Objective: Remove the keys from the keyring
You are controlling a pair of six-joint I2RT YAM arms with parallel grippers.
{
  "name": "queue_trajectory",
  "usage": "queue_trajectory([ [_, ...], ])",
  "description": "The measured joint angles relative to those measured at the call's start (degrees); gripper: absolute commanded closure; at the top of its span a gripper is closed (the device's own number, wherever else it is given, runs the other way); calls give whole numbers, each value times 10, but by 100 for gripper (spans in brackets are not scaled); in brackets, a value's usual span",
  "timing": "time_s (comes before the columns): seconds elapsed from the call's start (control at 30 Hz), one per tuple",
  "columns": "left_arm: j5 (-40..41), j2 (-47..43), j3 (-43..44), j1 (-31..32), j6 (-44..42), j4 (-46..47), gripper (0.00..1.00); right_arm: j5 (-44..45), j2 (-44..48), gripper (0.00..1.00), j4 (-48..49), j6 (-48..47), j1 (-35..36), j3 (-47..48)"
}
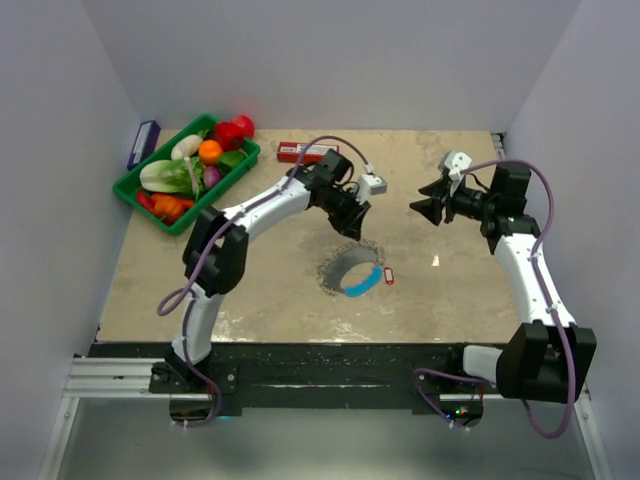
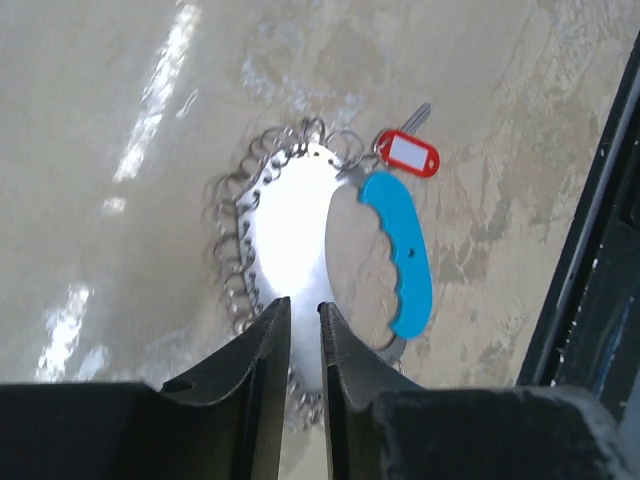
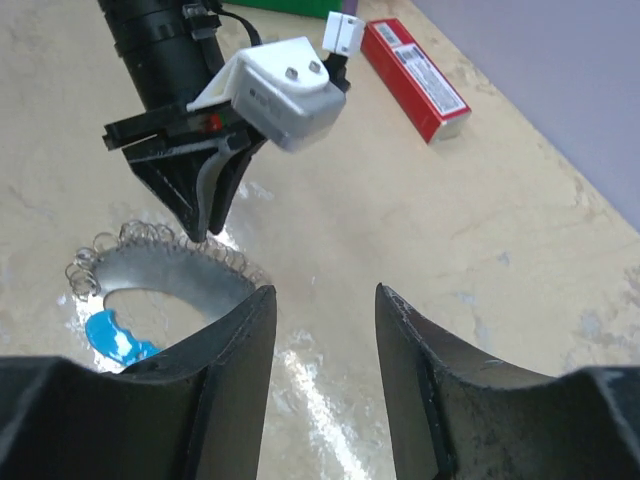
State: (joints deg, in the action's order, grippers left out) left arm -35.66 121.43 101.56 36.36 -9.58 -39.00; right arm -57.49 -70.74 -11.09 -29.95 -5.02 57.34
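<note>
The keyring lies flat on the table as a loop with a bright blue curved section. Rings form a fringe of small silvery pieces along the rest of it. One key has a red tag and sits beside the blue part. My left gripper hovers just above the loop's far edge, its jaws a narrow gap apart with nothing between them. Further right and higher, my right gripper is open and empty. It points toward the left gripper and the keyring.
A long red box lies at the back of the table. A green basket of toy vegetables stands at the back left. A dark blue object rests against the left wall. A tiny bright piece lies right of the keyring.
</note>
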Motion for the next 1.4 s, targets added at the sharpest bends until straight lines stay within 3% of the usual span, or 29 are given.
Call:
queue_trajectory([
  [0.2,65,65,95,74,-42,-6,76,13,7,51,-51,-45,-31,-24],
  [0.53,127,102,126,99,-124,-15,80,10,23,51,-78,-71,-64,-41],
  [0.97,128,102,57,146,-186,-7,78,-6,27,50,-82,-71,-66,-41],
  [1.4,155,59,-37,144,-204,86,74,-11,37,49,-82,-71,-68,-41],
])
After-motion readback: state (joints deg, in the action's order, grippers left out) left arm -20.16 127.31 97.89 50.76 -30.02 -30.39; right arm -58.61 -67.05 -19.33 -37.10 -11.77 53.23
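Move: The red-tagged key lies about 9 cm to the left hand's right, 7 cm back towards the base and 10 cm below. The blue handle beside it is some 8 cm back and 4 cm right of the hand. The keyring's silver plate is nearer, roughly 4 cm back and straight below on the left-right line, at the same depth. From the right hand, the tagged key is about 8 cm back, 6 cm left and 25 cm below. With no touch to be seen, the left hand closes in on the red-tagged key, slightly open: it darts about 6 cm right, then sinks some 8 cm in all while drawing back about 4 cm, turning roughly 30 degrees clockwise with its fingers steeper. The empty right hand clears off about 4 cm right and 3 cm down, a little back, still open. ##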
